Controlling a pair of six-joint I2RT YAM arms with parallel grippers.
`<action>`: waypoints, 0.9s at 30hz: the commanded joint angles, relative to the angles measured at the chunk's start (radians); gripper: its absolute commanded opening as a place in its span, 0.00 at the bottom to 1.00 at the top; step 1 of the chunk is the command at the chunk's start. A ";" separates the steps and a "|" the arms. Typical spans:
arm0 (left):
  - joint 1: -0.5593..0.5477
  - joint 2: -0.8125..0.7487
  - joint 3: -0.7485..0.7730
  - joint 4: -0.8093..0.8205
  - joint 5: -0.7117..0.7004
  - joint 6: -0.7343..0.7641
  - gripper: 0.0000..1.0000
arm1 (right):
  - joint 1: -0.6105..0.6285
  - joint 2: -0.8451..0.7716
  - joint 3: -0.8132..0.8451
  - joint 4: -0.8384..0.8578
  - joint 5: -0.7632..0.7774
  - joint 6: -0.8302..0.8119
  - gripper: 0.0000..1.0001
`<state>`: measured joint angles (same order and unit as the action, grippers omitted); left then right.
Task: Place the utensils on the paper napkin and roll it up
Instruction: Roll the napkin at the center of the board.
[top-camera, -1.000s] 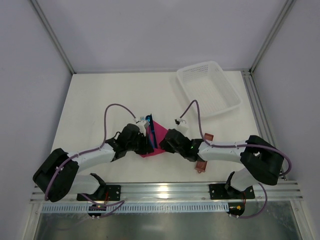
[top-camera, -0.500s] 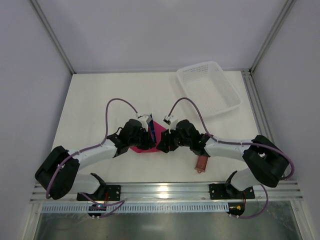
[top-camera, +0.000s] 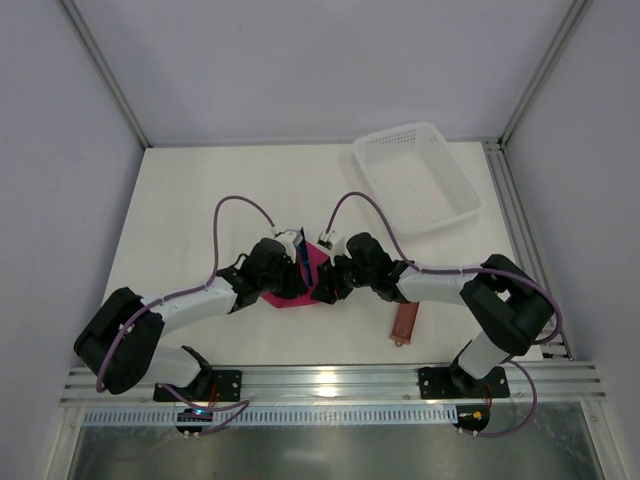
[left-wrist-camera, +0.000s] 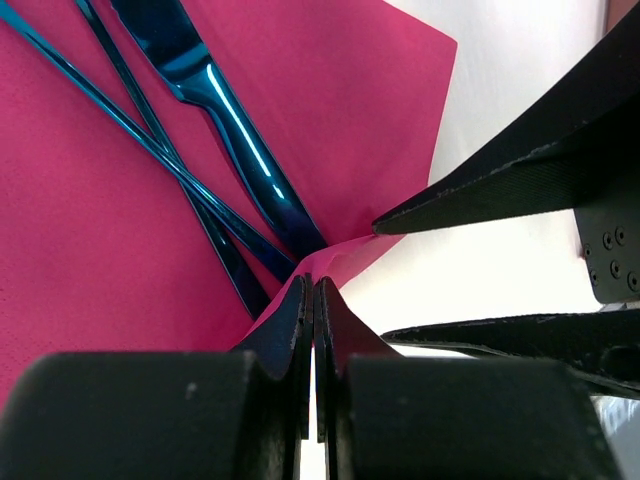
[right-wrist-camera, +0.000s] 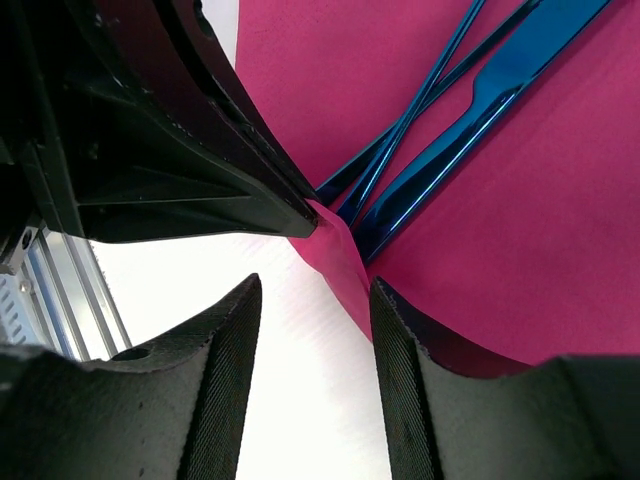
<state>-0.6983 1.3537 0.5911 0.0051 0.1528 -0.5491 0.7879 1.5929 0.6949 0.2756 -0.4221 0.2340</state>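
Note:
The magenta paper napkin (top-camera: 316, 257) lies at the table's middle, and both arms meet over it. The blue utensils (left-wrist-camera: 230, 130) lie crossed on it, their handle ends close to a raised fold at its near edge. My left gripper (left-wrist-camera: 313, 285) is shut on that fold of the paper napkin (left-wrist-camera: 100, 230) and holds it lifted. My right gripper (right-wrist-camera: 315, 290) is open. One finger rests on the paper napkin (right-wrist-camera: 520, 260); the other stands over bare table. The lifted fold hangs between them, close to the left fingers (right-wrist-camera: 200, 180). The utensils (right-wrist-camera: 450, 150) lie just beyond.
A reddish-brown oblong sleeve (top-camera: 405, 322) lies on the table right of the napkin, near the front edge. A white mesh basket (top-camera: 400, 132) stands at the back right. Metal rails run along the right side and the front.
The right arm has turned its gripper at the napkin's lifted edge beside the left gripper. The left arm has barely moved.

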 joint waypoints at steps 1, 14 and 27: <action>-0.003 0.015 0.045 0.007 -0.039 0.009 0.00 | -0.001 0.025 0.044 0.034 -0.012 -0.041 0.48; -0.003 0.027 0.059 0.006 -0.079 -0.017 0.04 | -0.001 0.075 0.054 0.043 0.008 -0.032 0.36; -0.003 -0.186 0.024 -0.094 -0.262 -0.103 0.42 | -0.001 0.101 0.080 0.027 0.054 -0.002 0.05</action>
<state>-0.6983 1.2514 0.6167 -0.0845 -0.0418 -0.6289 0.7879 1.6894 0.7406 0.2722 -0.3870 0.2226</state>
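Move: Just below the right hand's half-open fingers stands the napkin's raised near fold, about 2 cm down and 1 cm ahead. The left hand still pinches that fold, so the spot the right goes for is some 3 cm to the left hand's right and 1 cm lower. From the right hand, the knife's middle is about 8 cm ahead and 4 cm left; the fork and spoon lie about 7 cm ahead and 6 cm left. Sinking about 2.5 cm with a slight push forward, the right hand shuts its fingers and pinches the fold beside the left fingertips. The left keeps its pinch while easing about 1 cm forward towards the utensils, then opens to under half, lets go and backs off left and up, some 2 cm each way, turning about 10 degrees counter-clockwise. ##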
